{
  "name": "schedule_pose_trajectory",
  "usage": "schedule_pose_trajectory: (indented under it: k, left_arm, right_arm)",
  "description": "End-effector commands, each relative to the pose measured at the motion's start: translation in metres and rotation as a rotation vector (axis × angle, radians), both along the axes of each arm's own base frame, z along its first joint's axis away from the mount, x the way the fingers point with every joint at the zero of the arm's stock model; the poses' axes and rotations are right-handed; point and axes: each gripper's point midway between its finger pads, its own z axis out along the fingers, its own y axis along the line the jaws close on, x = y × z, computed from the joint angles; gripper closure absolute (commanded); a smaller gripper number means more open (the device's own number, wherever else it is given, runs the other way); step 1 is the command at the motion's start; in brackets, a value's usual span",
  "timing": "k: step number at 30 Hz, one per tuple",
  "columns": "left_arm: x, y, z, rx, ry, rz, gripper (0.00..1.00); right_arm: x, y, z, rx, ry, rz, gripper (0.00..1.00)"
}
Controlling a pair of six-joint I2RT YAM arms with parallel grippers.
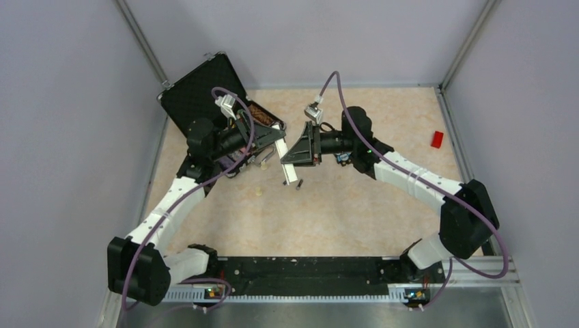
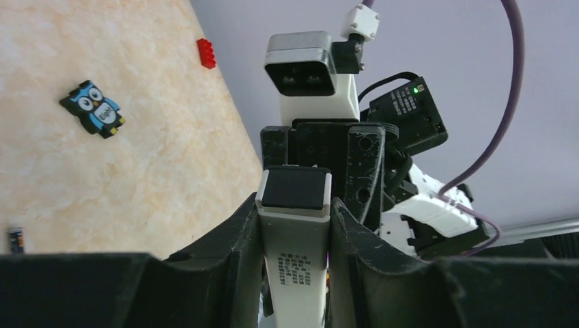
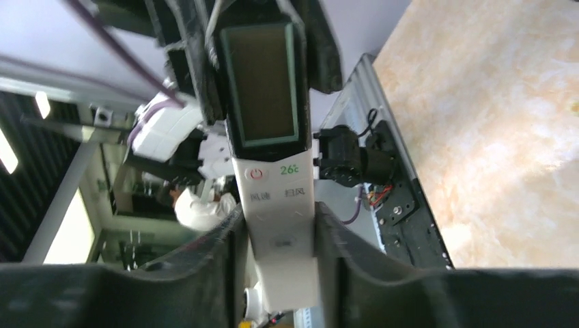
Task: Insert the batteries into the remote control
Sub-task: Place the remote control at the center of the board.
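The remote control [image 1: 290, 169], a slim white bar, hangs above the table between both grippers. In the left wrist view its back [image 2: 295, 266] with printed text shows, dark end up, and my left gripper [image 2: 295, 219] is shut on its sides. In the right wrist view its front [image 3: 276, 191] shows, with a dark display and a red power button, and my right gripper [image 3: 280, 225] is open around the lower white part. From above, the left gripper [image 1: 275, 140] is at the remote's far end and the right gripper [image 1: 299, 152] nearer its middle. One small dark battery [image 2: 15, 239] lies on the table; likely a second battery [image 1: 298, 184] lies below the remote.
An open black case [image 1: 205, 92] stands at the back left behind the left arm. A red block [image 1: 437, 139] [image 2: 206, 53] lies near the right wall. A blue-and-black owl gadget [image 2: 95, 108] lies on the table. Two small cream bits [image 1: 258, 192] sit left of the remote.
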Motion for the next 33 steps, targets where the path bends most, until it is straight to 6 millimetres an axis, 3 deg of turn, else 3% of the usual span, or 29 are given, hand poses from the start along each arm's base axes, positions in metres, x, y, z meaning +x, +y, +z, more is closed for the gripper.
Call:
schedule_pose_trajectory:
  k: [1,4,7,11,17,25,33]
  left_arm:
    - [0.007,0.005,-0.014,0.155,-0.030,0.052,1.00]
    - [0.015,0.015,-0.028,0.236,0.047,0.135,1.00]
    - [0.019,0.029,-0.040,0.308,0.116,0.225,1.00]
    - [0.024,0.041,-0.045,0.325,0.170,0.318,1.00]
    - [0.029,0.051,-0.066,0.338,0.279,0.404,1.00]
    - [0.027,0.071,-0.095,0.417,0.377,0.502,1.00]
    - [0.027,0.075,-0.129,0.450,0.467,0.531,1.00]
  right_arm:
    - [0.013,0.004,0.011,-0.035,-0.027,-0.098,0.50]
    - [0.024,0.001,0.000,-0.112,-0.096,-0.179,0.29]
    - [0.030,-0.003,0.002,-0.167,-0.208,-0.262,0.17]
    - [0.036,-0.001,-0.007,-0.265,-0.336,-0.338,0.16]
    - [0.036,0.011,-0.044,-0.479,-0.514,-0.420,0.16]
    - [0.037,0.030,-0.082,-0.640,-0.626,-0.455,0.17]
    - [0.040,0.040,-0.113,-0.731,-0.668,-0.473,0.20]
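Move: Both hands grip the remote control: its middle is some 5 cm back and 2 cm right of the left hand, and roughly 2 cm ahead and 1 cm left of the right hand. About 30 cm below the left hand lie the purple battery, 5 cm ahead and 2 cm right, and the black battery, 3 cm ahead and 6 cm right. Right opens, releasing the remote control, and sinks about 13 cm; left keeps the remote, going down and left. ##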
